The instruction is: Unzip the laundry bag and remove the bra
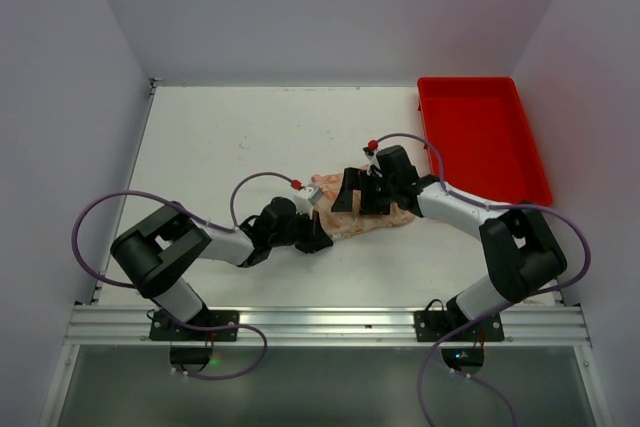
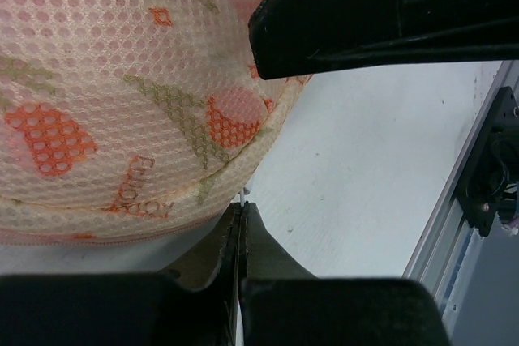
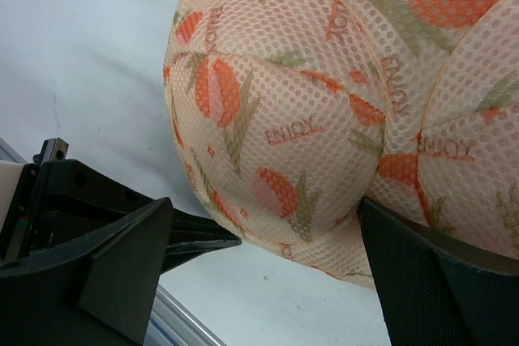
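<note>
The laundry bag (image 1: 352, 223), peach mesh with an orange floral print, lies between the two arms near the table's middle. My left gripper (image 1: 320, 239) is at the bag's near left rim. In the left wrist view its fingertips (image 2: 241, 210) are pressed together, and a small white zipper pull (image 2: 241, 197) pokes out at the bag's edge (image 2: 105, 79). My right gripper (image 1: 362, 195) stands open over the bag. In the right wrist view its fingers (image 3: 122, 257) straddle one rounded lobe (image 3: 308, 79), the right finger resting against the mesh. The bra is hidden.
A red tray (image 1: 485, 137) lies at the back right of the white table (image 1: 230, 137). The aluminium rail (image 1: 330, 325) with the arm bases runs along the near edge. One black finger of the right gripper (image 2: 381, 14) hangs just above the left gripper.
</note>
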You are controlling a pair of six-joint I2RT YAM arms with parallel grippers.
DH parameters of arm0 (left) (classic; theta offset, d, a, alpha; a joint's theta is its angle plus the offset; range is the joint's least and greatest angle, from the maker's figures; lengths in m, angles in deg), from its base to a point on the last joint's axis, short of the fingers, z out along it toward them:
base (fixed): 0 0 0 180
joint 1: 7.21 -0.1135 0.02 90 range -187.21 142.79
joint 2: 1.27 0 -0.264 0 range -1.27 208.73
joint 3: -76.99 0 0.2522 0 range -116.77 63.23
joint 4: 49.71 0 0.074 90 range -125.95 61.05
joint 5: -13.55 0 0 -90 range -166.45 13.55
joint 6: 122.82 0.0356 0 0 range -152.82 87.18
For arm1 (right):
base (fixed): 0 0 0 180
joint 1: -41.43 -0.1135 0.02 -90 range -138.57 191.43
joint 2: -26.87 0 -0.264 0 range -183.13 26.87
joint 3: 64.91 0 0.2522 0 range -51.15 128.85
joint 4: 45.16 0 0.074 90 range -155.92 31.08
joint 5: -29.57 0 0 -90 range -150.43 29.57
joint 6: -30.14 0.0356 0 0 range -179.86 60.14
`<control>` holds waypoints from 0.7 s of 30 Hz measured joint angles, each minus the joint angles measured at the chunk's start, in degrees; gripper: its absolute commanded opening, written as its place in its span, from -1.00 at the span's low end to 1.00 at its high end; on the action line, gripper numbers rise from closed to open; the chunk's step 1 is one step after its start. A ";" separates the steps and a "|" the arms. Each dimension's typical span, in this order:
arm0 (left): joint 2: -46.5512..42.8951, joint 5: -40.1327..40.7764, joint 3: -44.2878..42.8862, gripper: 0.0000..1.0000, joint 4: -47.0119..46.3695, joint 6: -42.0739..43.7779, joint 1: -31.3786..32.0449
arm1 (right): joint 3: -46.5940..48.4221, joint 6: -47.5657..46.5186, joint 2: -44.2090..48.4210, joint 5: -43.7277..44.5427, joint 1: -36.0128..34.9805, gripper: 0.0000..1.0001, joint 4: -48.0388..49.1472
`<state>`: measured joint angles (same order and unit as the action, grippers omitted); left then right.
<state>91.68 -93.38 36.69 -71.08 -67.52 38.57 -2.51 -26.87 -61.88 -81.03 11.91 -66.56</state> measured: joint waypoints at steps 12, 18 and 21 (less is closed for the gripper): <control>-3.98 1.79 0.24 -1.00 0.13 -0.39 0.02 | -9.46 8.63 16.70 0.33 2.36 0.97 0.48; -4.61 2.19 0.20 -1.00 0.59 -0.70 0.02 | -20.26 19.69 25.33 1.75 3.87 0.94 3.45; -4.61 2.16 0.17 -1.00 0.57 -0.79 0.02 | -25.11 25.14 26.21 1.84 3.87 0.91 6.32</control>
<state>87.07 -91.21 36.86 -70.51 -68.31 38.59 -27.62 -1.74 -35.67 -79.19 15.78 -60.24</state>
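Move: The bag's near edge lies about 6 cm back and 3 cm to the right of my right hand, some 5 cm below it. The zip pull is roughly 8 cm back and 9 cm to that hand's left, already pinched in my left fingertips. The bag's middle is about 2 cm to the right hand's right and 3 cm below. From my left hand, that near-edge spot is some 13 cm right and 2 cm farther out, about level in height. I lift my wide-open right fingers off the top of the bag, rising about 4 cm, then arc back and to the right over the bag and down again beside its near edge, turning the hand some 20 degrees clockwise. My left hand keeps its pinch on the zip pull and raises it a little over 2 cm, then holds still. ##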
